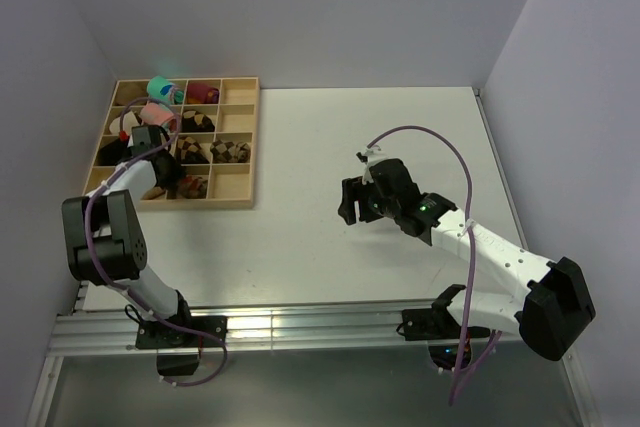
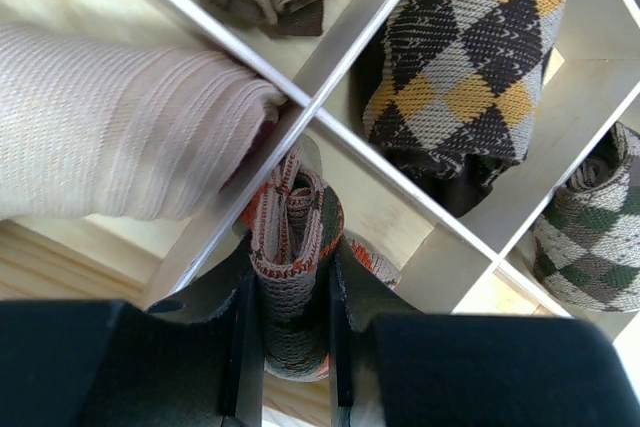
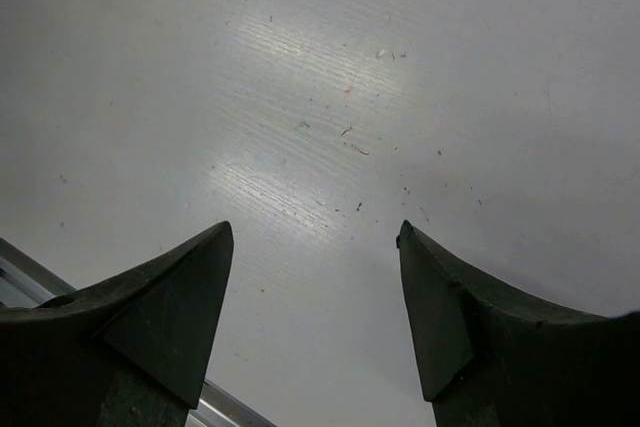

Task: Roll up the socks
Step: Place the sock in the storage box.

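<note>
The socks point(image 2: 293, 222) are a tight tan roll with orange-red and dark diamonds. They stand in a near-row compartment of the wooden tray point(image 1: 236, 197). My left gripper point(image 2: 290, 292) is shut on the roll, one finger pressed against each side. From above, that gripper point(image 1: 166, 173) reaches into the tray's front row, and part of the roll point(image 1: 192, 187) shows beside it. My right gripper point(image 1: 350, 203) hovers over the white table, well right of the tray. Its jaws point(image 3: 315, 237) are open, with only bare tabletop between them.
Thin wooden dividers point(image 2: 330, 117) wall the compartment. Neighbouring cells hold a pale ribbed roll point(image 2: 120, 137), a yellow-and-grey argyle roll point(image 2: 470, 57) and a green argyle roll point(image 2: 590, 237). Pink point(image 1: 158, 114), teal point(image 1: 162, 89) and maroon point(image 1: 203, 93) rolls sit further back. Grey walls enclose the table.
</note>
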Controlling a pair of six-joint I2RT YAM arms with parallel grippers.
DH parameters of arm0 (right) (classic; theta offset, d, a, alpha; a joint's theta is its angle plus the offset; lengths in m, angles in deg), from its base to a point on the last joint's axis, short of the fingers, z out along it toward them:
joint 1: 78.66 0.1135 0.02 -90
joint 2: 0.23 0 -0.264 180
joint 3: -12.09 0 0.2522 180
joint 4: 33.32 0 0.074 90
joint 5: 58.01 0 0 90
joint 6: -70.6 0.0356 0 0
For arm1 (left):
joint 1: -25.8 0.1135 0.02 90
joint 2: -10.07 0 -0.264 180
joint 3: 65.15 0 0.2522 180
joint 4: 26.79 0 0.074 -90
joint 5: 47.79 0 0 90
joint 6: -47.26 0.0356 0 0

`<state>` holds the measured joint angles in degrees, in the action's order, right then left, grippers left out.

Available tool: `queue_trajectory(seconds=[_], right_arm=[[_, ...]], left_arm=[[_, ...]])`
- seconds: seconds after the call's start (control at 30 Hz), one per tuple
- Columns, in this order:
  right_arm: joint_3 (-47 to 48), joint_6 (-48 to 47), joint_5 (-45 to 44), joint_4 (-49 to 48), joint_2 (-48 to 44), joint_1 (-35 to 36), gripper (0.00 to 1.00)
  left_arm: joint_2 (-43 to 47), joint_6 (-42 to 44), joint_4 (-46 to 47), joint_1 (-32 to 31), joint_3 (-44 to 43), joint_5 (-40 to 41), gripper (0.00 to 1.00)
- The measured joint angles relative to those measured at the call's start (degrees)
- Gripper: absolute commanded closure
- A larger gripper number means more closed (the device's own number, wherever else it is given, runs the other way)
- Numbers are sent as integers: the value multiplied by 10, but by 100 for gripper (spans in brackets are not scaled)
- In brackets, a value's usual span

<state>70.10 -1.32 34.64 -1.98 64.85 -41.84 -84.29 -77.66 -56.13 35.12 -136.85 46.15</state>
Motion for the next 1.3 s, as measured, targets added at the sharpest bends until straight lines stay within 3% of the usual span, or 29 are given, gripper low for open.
queue_trajectory(seconds=[0.43,0.57,0.67,0.77,0.8,0.9,1.3], right_arm=[[0,0,4,0,2,-1,26],[0,-2,4,0,9,-1,26],[0,-6,4,0,10,-1,26],[0,-9,3,0,10,-1,26],[0,-9,3,0,10,-1,26],[0,-11,3,0,10,-1,26],[19,-21,3,9,10,-7,26]], left_arm=[[-63,12,-18,-10,-44,-27,100],[-89,16,-50,-11,-80,-32,94],[-107,22,-75,-10,-105,-34,87],[-118,23,-94,-10,-122,-37,69],[-119,23,-96,-10,-123,-37,56],[-120,23,-94,-10,-123,-36,43],[-111,16,-123,-20,-127,-36,26]])
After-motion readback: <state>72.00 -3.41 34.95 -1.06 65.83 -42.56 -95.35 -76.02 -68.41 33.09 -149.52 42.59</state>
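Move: The left hand already holds the rolled sock at the mouth of the third compartment from the left in the near row; that compartment's middle is roughly 1 cm ahead, 2 cm right and 3 cm below. The beige roll lies about 7 cm left and level ahead. The yellow argyle roll sits about 10 cm ahead and 2 cm right, with the green argyle roll 9 cm to the right of it. From the idle right hand the compartment is about 13 cm ahead, 37 cm left and 10 cm lower. Still pinching the rolled sock, the left hand lowers it about 2.5 cm into the compartment, easing some 2 cm forward and a little right while the fingers tip about 10 degrees more steeply down. The fingers then open wide and let go of the sock, staying astride it as the hand drifts about 1 cm right and slightly back and begins to rise. ##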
